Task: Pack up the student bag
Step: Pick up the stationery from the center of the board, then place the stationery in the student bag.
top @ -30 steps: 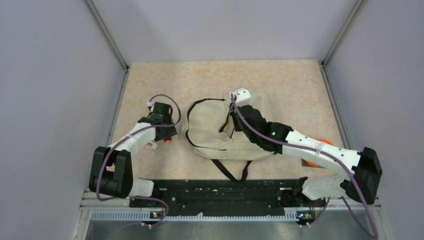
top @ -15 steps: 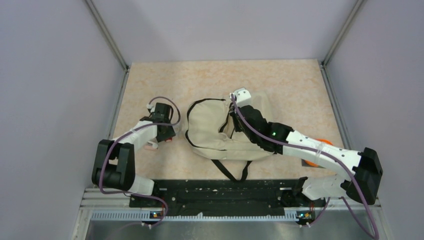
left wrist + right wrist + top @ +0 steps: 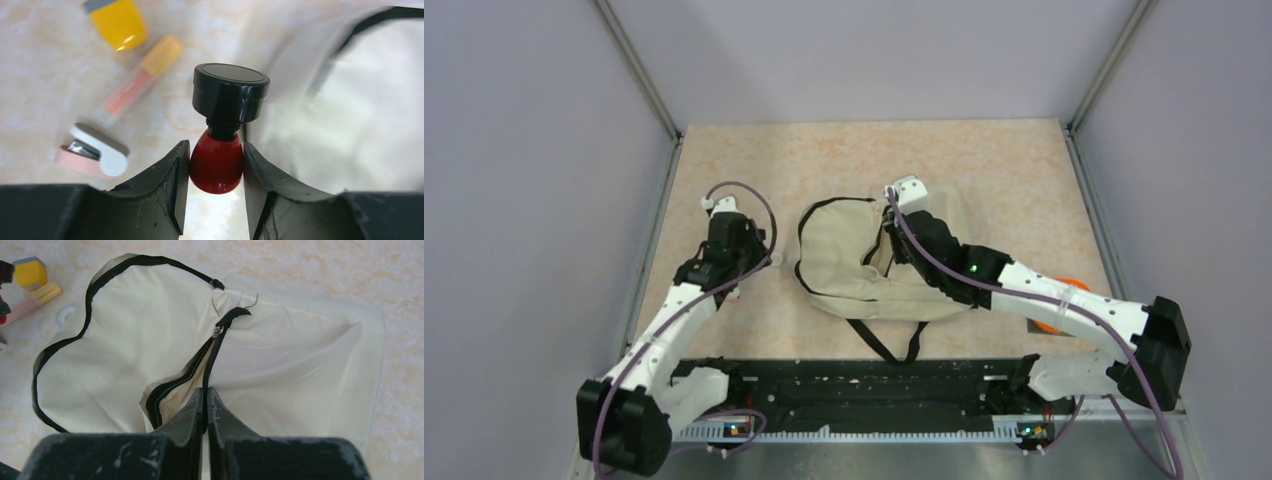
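The student bag is a cream backpack with black trim, lying flat mid-table. It also shows in the right wrist view and at the right of the left wrist view. My left gripper is shut on a small red bottle with a black cap, held just left of the bag. In the top view the left gripper sits beside the bag's left edge. My right gripper is shut on the bag's black zipper edge, holding the opening up; in the top view the right gripper is over the bag's middle.
On the table left of the bag lie a yellow block, a pink tube with a yellow cap and a small pink-and-white stapler. An orange object shows beside the right arm. A black strap trails toward the near rail.
My left arm has swung its elbow down and to the near left, and its gripper has risen with the red bottle. The right arm and the bag have not moved.
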Tool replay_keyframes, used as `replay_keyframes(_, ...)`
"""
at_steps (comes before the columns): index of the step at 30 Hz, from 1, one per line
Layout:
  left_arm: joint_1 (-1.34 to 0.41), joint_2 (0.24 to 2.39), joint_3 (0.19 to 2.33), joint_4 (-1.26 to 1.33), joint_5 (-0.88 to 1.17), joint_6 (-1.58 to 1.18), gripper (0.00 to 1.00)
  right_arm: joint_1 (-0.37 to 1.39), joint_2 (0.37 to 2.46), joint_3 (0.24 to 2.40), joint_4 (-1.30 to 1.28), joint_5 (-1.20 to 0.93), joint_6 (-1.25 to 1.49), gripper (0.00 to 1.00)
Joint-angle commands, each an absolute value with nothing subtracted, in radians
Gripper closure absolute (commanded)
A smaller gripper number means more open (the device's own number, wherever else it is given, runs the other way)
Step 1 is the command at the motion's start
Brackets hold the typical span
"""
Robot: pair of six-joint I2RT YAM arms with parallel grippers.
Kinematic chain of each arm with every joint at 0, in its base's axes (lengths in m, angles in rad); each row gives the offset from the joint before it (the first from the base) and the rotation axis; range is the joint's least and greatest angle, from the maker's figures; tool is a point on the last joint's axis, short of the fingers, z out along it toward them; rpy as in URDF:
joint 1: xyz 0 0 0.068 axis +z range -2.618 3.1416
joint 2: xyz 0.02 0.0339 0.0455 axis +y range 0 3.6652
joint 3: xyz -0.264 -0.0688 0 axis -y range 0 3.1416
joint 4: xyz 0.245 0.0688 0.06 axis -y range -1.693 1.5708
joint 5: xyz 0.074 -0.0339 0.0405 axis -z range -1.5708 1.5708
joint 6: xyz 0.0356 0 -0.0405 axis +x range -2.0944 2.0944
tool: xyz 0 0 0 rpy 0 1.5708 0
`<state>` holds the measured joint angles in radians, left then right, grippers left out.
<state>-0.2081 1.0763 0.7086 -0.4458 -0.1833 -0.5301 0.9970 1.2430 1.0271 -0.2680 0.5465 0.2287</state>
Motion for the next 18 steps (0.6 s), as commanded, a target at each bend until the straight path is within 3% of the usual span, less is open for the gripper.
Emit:
replay_keyframes(1, -0.287, 0.9, 0.738, -0.425, 0.001, -0.468, 0.73, 0.989, 1.185, 1.046, -0.186, 0.532, 0.229, 1.0)
replay_keyframes(10, -0.616, 0.938, 0.779, -0.314, 0.411, -0.447, 0.72, 0.988, 1.18, 1.054, -0.175, 0.497, 0.233, 1.0)
replay_keyframes(18, -0.713, 1.121, 0.837, -0.178, 0.493, -0.475, 0.73, 0.989, 1.175, 1.057, -0.17, 0.458, 0.247, 1.0)
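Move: The left hand already holds the red-and-black stationery piece; the bag's mouth lies about 27 cm to its right, 4 cm back and some 6 cm higher. The bag's pale lid flap is about 16 cm right, level fore and aft, a bit lower. On the table 9 cm below, the glue stick lies 5 cm ahead and 3 cm left, the tape ring 5 cm ahead and 5 cm right. From the right hand the mouth is 4 cm left, level fore and aft, 4 cm below. Keeping its pinch on the red end, the left hand rises about 8 cm as it swings some 22 cm right and 11 cm back, away from the loose stationery and over the pale lid flap towards the mouth, then sinks a centimetre. It turns clockwise nearly 60 degrees on the way, its left side dipping, while the right hand stays almost still and keeps pinching the black zip edge. ##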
